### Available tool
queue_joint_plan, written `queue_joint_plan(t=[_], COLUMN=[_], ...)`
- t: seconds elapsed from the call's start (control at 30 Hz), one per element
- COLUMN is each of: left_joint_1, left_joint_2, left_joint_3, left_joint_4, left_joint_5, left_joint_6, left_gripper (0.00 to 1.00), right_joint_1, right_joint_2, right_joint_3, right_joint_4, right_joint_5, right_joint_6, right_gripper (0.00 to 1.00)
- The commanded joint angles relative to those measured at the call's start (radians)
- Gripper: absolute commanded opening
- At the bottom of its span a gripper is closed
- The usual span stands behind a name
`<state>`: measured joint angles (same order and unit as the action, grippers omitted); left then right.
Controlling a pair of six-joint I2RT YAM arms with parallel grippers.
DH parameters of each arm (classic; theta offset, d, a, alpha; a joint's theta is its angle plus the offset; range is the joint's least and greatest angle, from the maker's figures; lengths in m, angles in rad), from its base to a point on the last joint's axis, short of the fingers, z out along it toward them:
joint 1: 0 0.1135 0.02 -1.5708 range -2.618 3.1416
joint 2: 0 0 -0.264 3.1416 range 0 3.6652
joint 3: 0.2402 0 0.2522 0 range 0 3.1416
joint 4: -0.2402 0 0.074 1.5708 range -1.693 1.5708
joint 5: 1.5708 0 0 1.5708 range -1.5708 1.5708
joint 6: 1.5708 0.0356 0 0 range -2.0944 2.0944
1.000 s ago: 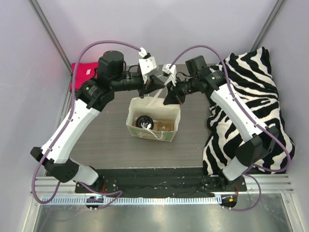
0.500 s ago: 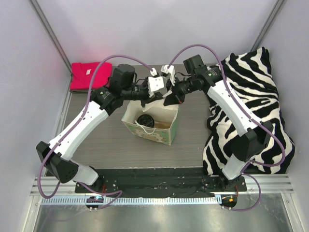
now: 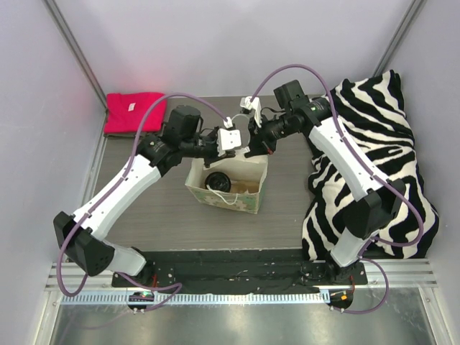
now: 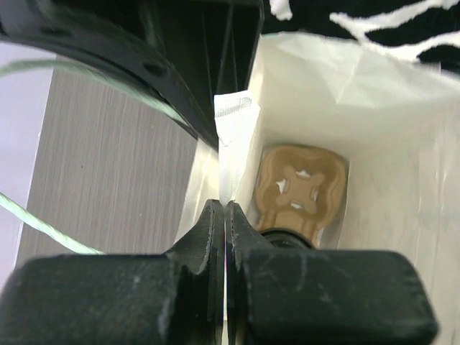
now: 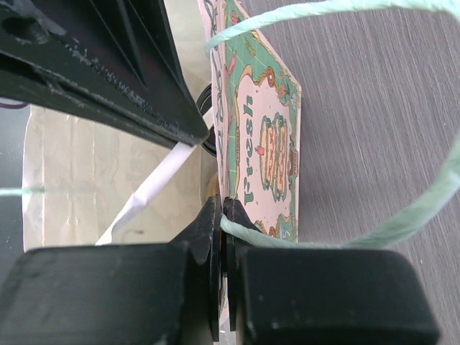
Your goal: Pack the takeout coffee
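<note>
The white-and-green paper bag (image 3: pixel 228 188) stands open at the table's middle. Inside it the takeout coffee shows as a black round lid (image 3: pixel 216 180), sitting in a beige pulp carrier (image 4: pixel 302 188); the tan cup body is hidden. The lid's rim (image 4: pixel 286 238) shows just above my left finger block. My left gripper (image 3: pixel 231 151) is shut on a thin white paper strip above the open bag, jaws tight on the paper (image 4: pixel 226 210). My right gripper (image 3: pixel 251 152) is shut on the rim by the printed side (image 5: pixel 262 144), pinching paper and pale green handle cord (image 5: pixel 402 224) together (image 5: pixel 224 207).
A folded red cloth (image 3: pixel 133 113) lies at the back left corner. A zebra-striped cushion (image 3: pixel 374 158) fills the right side, close to the right arm. Grey walls close in the back and both sides.
My left arm has swung right and down toward the bag's back rim, uncovering the red cloth. The bag's mouth has shifted and narrowed a little. Both grippers stay shut.
</note>
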<state>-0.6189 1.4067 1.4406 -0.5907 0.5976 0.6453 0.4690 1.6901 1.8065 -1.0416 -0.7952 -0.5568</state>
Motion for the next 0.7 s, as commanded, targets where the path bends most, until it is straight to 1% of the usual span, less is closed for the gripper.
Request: queue_joint_plan(t=[0.0,0.2,0.27,0.33,0.37,0.4,0.5,0.67], left_joint_1=[0.022,0.027,0.027,0.027,0.025,0.027,0.027,0.027], left_joint_2=[-0.02,0.011,0.023,0.032,0.04,0.052,0.072,0.084], left_joint_3=[-0.012,-0.014,-0.005,0.013,0.023,0.033,0.075,0.168], left_joint_4=[-0.024,-0.047,-0.064,-0.08,-0.101,-0.112,-0.139,-0.158], left_joint_5=[0.007,0.001,-0.008,-0.015,-0.018,-0.025,-0.033,-0.007], left_joint_6=[0.076,0.091,0.094,0.094,0.094,0.093,0.07,0.01], left_gripper=[0.0,0.0,0.03,0.15,0.24,0.38,0.49,0.51], right_joint_1=[-0.009,-0.013,-0.015,-0.015,-0.016,-0.018,-0.016,-0.02], right_joint_2=[0.01,0.026,0.029,0.033,0.034,0.036,0.04,0.049], right_joint_3=[0.066,0.085,0.091,0.091,0.091,0.094,0.099,0.103], right_joint_4=[-0.02,-0.044,-0.049,-0.051,-0.051,-0.051,-0.054,-0.052], right_joint_5=[-0.045,-0.056,-0.058,-0.059,-0.058,-0.056,-0.056,-0.053], right_joint_6=[-0.035,-0.057,-0.06,-0.06,-0.063,-0.061,-0.064,-0.068], right_gripper=[0.01,0.01,0.01,0.01,0.01,0.01,0.01,0.01])
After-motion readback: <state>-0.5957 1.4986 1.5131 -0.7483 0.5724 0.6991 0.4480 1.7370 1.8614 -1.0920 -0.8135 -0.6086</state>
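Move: The wrapped straw is already in the left fingers at the far rim of the paper bag. The middle of the bag's mouth is about 6 cm back and 2 cm left, some 2 cm below them; inside, the coffee cup stands about 6 cm back, 6 left and 22 below, the cup tray 6 back, 4 right and 24 below. From the right fingers, pinching the far rim, the mouth's middle lies about 6 cm left and 6 back, roughly level. The straw is let go into the bag: the left hand eases down about 4 cm just inside the far rim, drifting about a centimetre to its left early on, and its fingertips dip slightly more steeply. Midway down its fingers part to about half open and release the straw. The right hand keeps its pinch on the far rim and hardly moves. ##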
